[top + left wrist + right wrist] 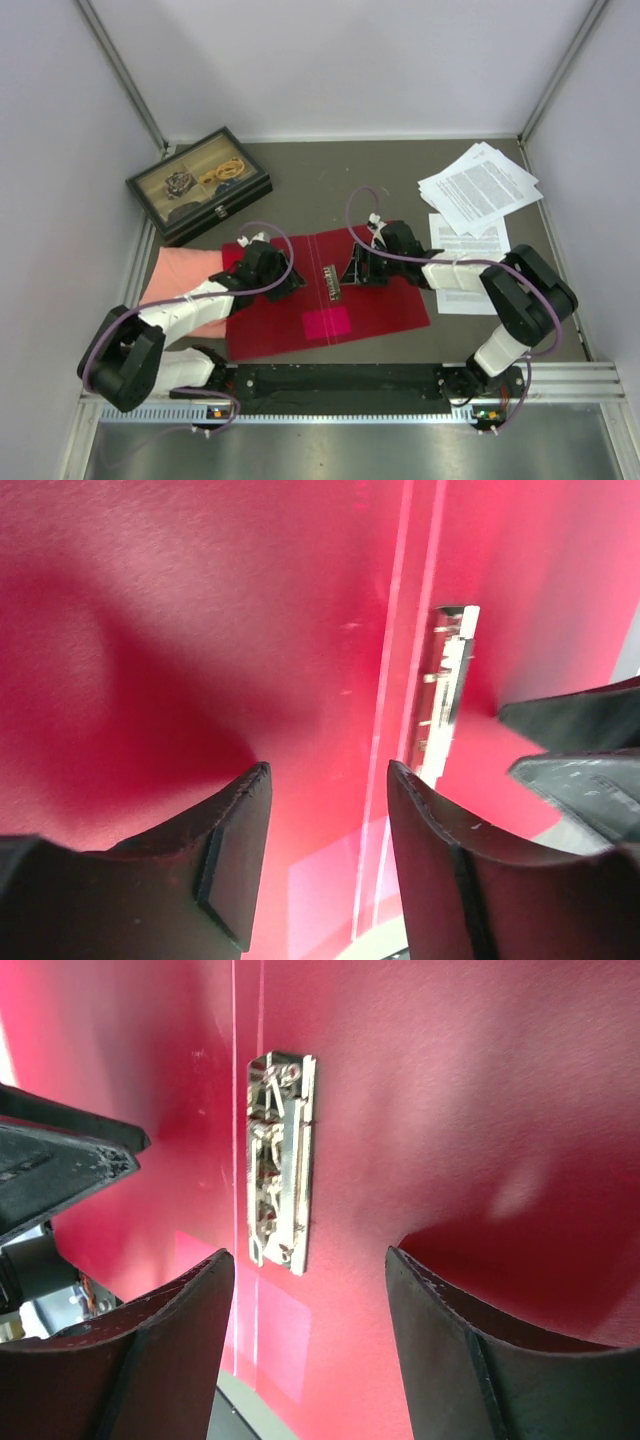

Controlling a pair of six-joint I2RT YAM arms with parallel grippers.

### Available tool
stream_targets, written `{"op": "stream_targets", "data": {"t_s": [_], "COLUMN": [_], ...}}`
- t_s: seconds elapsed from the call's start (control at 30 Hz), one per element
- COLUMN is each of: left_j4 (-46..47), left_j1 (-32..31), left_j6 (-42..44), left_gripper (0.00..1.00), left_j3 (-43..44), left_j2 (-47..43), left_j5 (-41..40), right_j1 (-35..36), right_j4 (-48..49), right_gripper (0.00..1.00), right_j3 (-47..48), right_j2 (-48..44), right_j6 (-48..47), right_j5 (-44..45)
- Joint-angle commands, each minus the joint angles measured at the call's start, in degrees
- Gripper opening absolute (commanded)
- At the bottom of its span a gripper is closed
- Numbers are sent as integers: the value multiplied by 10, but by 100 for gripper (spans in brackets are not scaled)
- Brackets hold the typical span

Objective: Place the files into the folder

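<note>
The red folder (385, 305) lies open and flat on the table, with its metal clip (329, 279) by the centre fold and a pink sticker (326, 323) near the front. My left gripper (292, 283) is open and empty just above the folder's left half (180, 630). My right gripper (352, 272) is open and empty just above the right half (470, 1090), close to the clip (279, 1160). The two grippers face each other across the clip. The files (478, 187), white printed sheets, lie fanned at the back right, with more sheets (470, 262) partly under the right arm.
A black glass-lidded box (198, 183) with small items stands at the back left. A salmon-pink cloth (180, 290) lies left of the folder, under the left arm. Grey walls close in on three sides.
</note>
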Motion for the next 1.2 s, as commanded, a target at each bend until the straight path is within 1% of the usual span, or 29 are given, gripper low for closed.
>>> {"op": "stream_targets", "data": {"t_s": [0.0,0.07,0.1,0.2,0.23,0.3,0.4,0.63,0.8,0.93,1.17], "left_j4": [-46,-61,-64,-67,-66,-67,-68,-93,-109,-115,-114], "left_j1": [-25,-34,-43,-56,-58,-61,-69,-84,-92,-98,-119], "left_j6": [-12,-16,-16,-18,-21,-24,-25,-25,-23,-17,-18], "left_gripper": [53,50,49,46,45,42,38,37,37,34,33], "left_j3": [90,121,147,186,194,212,231,261,262,264,259], "left_j2": [27,60,93,148,160,190,215,245,256,272,294], "left_j5": [-46,-57,-59,-73,-78,-81,-96,-134,-174,-181,-198], "right_j1": [16,17,17,16,17,17,16,17,18,26,42], "right_j4": [21,45,52,57,62,79,90,99,107,114,132], "right_gripper": [62,57,56,50,44,39,38,36,36,36,36], "right_j3": [-13,-20,-23,-26,-28,-37,-41,-46,-45,-47,-41], "right_j2": [9,12,12,13,13,15,20,25,33,38,63], "right_j6": [32,48,52,54,58,63,68,72,74,81,92], "right_j5": [-22,-26,-28,-31,-37,-43,-56,-73,-80,-76,-75]}}
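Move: The folder's metal clip lies about 7 cm to the left gripper's right and 1 cm ahead, some 2 cm lower; from the right gripper it is about 3 cm to the left, level fore and aft, also 2 cm lower. The fold line runs about 2 cm left of the clip. The pink patch is 10 cm nearer the base than the clip, 1 cm left of it. Bring the left gripper up and across, about 6 cm forward and 6 cm right, then down beside the clip's far end, rolling its left side up some 15 degrees. Meanwhile draw the right gripper back along the clip and slightly left to its near end, sinking a little. Narrow both grippers without shutting them, fingertips close to the metal. ##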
